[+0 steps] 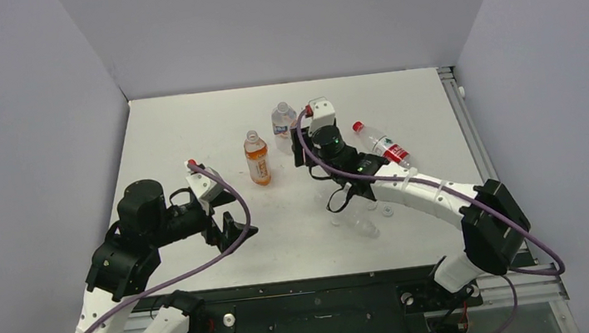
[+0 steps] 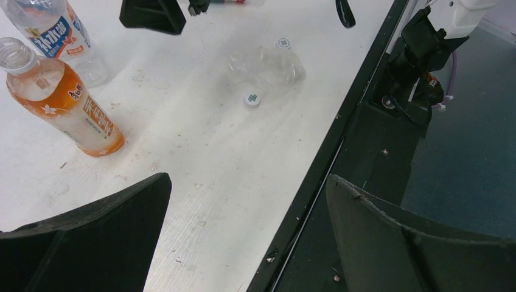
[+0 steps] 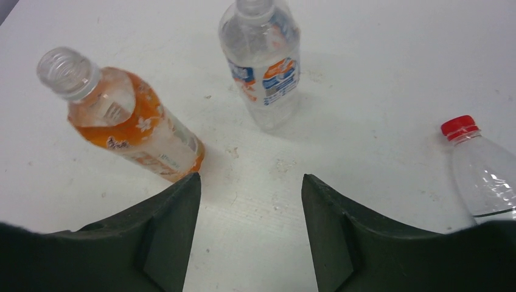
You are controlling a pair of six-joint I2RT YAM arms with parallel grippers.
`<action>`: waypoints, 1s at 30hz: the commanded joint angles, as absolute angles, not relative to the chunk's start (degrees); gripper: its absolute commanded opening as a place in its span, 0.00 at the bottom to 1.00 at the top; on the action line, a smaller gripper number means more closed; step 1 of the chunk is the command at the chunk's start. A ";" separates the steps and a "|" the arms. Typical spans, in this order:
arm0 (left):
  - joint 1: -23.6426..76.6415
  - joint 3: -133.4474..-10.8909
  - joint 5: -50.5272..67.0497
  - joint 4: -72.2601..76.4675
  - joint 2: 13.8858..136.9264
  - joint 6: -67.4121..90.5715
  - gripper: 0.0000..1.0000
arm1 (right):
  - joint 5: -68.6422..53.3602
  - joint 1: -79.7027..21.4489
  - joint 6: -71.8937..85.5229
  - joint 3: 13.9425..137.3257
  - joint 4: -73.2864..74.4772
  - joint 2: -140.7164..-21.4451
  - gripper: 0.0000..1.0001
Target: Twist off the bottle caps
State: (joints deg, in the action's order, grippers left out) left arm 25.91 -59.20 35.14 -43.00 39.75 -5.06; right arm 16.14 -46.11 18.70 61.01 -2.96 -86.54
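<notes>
A bright red cap (image 3: 459, 126) sits screwed on a clear bottle (image 1: 384, 149) that lies on its side at the right. The upright orange bottle (image 3: 131, 125) shows a bare threaded neck. So does the upright clear bottle (image 3: 263, 58) behind it. Three whitish caps (image 2: 252, 99) (image 2: 283, 43) lie loose on the table beside a crumpled clear bottle (image 2: 268, 64). My right gripper (image 3: 249, 179) is open and holds nothing, just in front of the two upright bottles. My left gripper (image 2: 248, 179) is wide open over the table's front edge, holding nothing.
The white table (image 1: 187, 137) has grey walls on three sides. A black rail (image 2: 341, 140) runs along its near edge, and a metal rail (image 1: 458, 106) down its right side. The right arm (image 1: 419, 190) reaches over the crumpled bottle.
</notes>
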 commanded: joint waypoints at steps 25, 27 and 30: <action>25.93 -60.30 35.83 -39.63 39.81 -4.74 0.97 | 5.95 -12.78 21.12 84.28 33.66 -105.89 0.83; 25.93 -60.34 35.97 -39.42 40.01 -4.68 0.97 | 5.67 -12.67 20.31 84.33 34.61 -107.24 0.83; 25.93 -60.65 36.03 -39.50 40.24 -4.66 0.97 | 7.30 -12.66 19.39 85.23 36.02 -109.60 0.83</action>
State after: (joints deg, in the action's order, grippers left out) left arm 25.91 -59.20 35.14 -42.61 39.90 -4.95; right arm 7.18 -12.58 21.65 83.88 33.36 -106.80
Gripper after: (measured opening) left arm 0.967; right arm 0.831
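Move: The red-capped bottle lies about 24 cm to the right of the right hand, some 9 cm ahead and 17 cm below. The standing water bottle is about 13 cm ahead and 4 cm left of that hand, the orange bottle 4 cm ahead and 12 cm left, both about 9 cm below it. From the idle left hand the red-capped bottle is roughly 29 cm ahead, 38 cm right and 27 cm below. Right hand swings 20 cm right and forward, opening wider, then tips and sinks 10 cm toward the red-capped bottle. ##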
